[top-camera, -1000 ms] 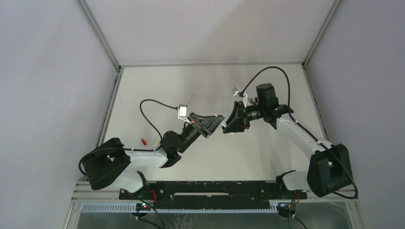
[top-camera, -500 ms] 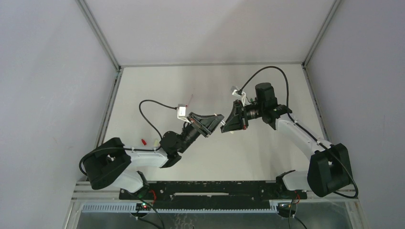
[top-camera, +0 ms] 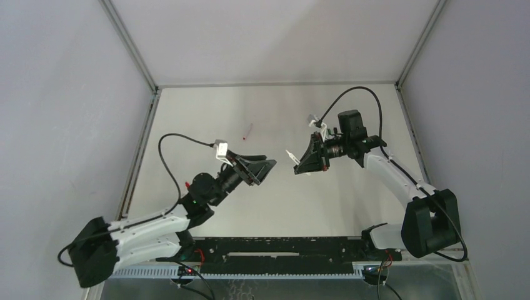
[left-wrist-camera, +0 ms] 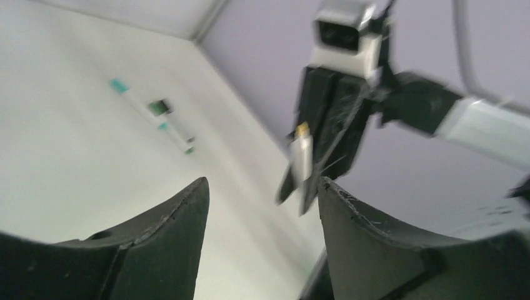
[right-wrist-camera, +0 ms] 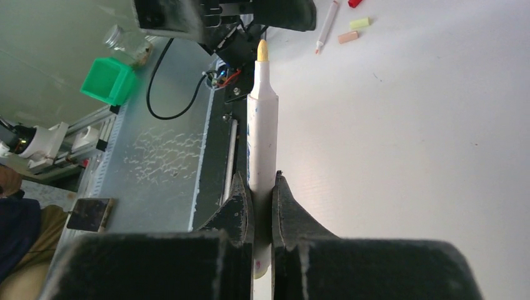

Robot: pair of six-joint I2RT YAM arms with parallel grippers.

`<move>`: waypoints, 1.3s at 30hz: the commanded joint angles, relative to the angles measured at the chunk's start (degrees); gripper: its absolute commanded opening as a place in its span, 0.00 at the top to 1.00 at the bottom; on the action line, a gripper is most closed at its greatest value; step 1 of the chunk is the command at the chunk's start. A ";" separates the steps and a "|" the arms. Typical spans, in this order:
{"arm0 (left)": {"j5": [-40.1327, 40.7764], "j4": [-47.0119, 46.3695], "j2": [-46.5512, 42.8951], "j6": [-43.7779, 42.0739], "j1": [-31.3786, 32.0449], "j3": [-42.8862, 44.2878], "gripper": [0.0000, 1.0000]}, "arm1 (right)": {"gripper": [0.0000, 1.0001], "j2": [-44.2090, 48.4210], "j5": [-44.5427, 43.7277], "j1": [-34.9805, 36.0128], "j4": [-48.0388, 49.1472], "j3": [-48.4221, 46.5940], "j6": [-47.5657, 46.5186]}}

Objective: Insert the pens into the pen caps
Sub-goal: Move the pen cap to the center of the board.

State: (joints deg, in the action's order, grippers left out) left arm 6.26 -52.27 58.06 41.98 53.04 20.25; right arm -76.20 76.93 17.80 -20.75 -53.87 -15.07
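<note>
My right gripper (right-wrist-camera: 263, 181) is shut on a white-barrelled pen (right-wrist-camera: 262, 125) whose uncapped yellow tip points away from the wrist. Seen from above, this pen (top-camera: 290, 154) sticks out of the right gripper (top-camera: 299, 167) above mid-table. My left gripper (top-camera: 270, 165) hangs a short way to its left, open and empty; its fingers (left-wrist-camera: 178, 231) frame the held pen (left-wrist-camera: 301, 156) ahead. Yellow-green (right-wrist-camera: 359, 23), peach (right-wrist-camera: 348, 37) and red (right-wrist-camera: 355, 3) pen caps lie on the table beside another pen (right-wrist-camera: 328, 22). Two teal-marked pens (left-wrist-camera: 134, 100) lie farther off.
A red-tipped pen (top-camera: 247, 130) lies at mid-table toward the back. A small red cap (top-camera: 187, 185) lies near the left arm. Off the table's near edge stand a green box (right-wrist-camera: 109, 80) and a glass jar (right-wrist-camera: 128, 40). Walls close in the table's sides.
The left gripper has opened and drawn back to the left and nearer, away from the right gripper. The pen stays in the right gripper, which closed on it.
</note>
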 commanded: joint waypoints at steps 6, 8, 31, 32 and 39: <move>5.67 54.25 -14.14 -11.85 -9.50 2.46 0.30 | 1.00 0.23 -1.62 -1.80 -5.24 -3.08 -7.69; 6.50 57.26 -15.23 -11.12 -13.44 1.50 0.31 | 1.00 0.10 -1.90 -1.81 -6.06 -3.45 -8.50; 15.99 66.73 -9.75 -6.35 -35.72 0.26 0.58 | 1.00 -0.03 -0.94 -2.50 -7.20 -3.53 -9.63; 16.05 67.11 -8.88 -5.84 -36.03 0.53 0.57 | 1.00 0.00 -0.91 -2.51 -7.20 -3.53 -9.58; 14.81 68.60 -2.00 -3.92 -37.84 3.06 0.58 | 1.00 0.18 -0.49 -2.76 -7.30 -3.53 -9.63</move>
State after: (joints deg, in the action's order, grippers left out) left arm 20.95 15.11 53.82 36.12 16.36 20.49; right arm -76.20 75.07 15.70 -28.12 -54.94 -23.35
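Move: The yellow cap lies about 27 cm to the left of my left hand, some 4 cm farther out and 26 cm below. The peach cap is about 2 cm back and 2 cm right of the yellow cap. The red cap lies some 6 cm to the yellow cap's left, 1 cm farther out; a white pen lies 5 cm nearer me and 3 cm left of the yellow cap. From my right hand the yellow cap is roughly 37 cm left, 4 cm ahead, 21 cm down. I swing my empty left hand left some 26 cm and down about 23 cm to the yellow cap, fast at first, then easing into a last short sink. The wrist turns roughly 80 degrees, bringing the fingers from pointing forward-right to forward and steeply down, while they narrow partway but stay open, one each side of the cap and still above it. My right hand keeps its pinch on the pen. ##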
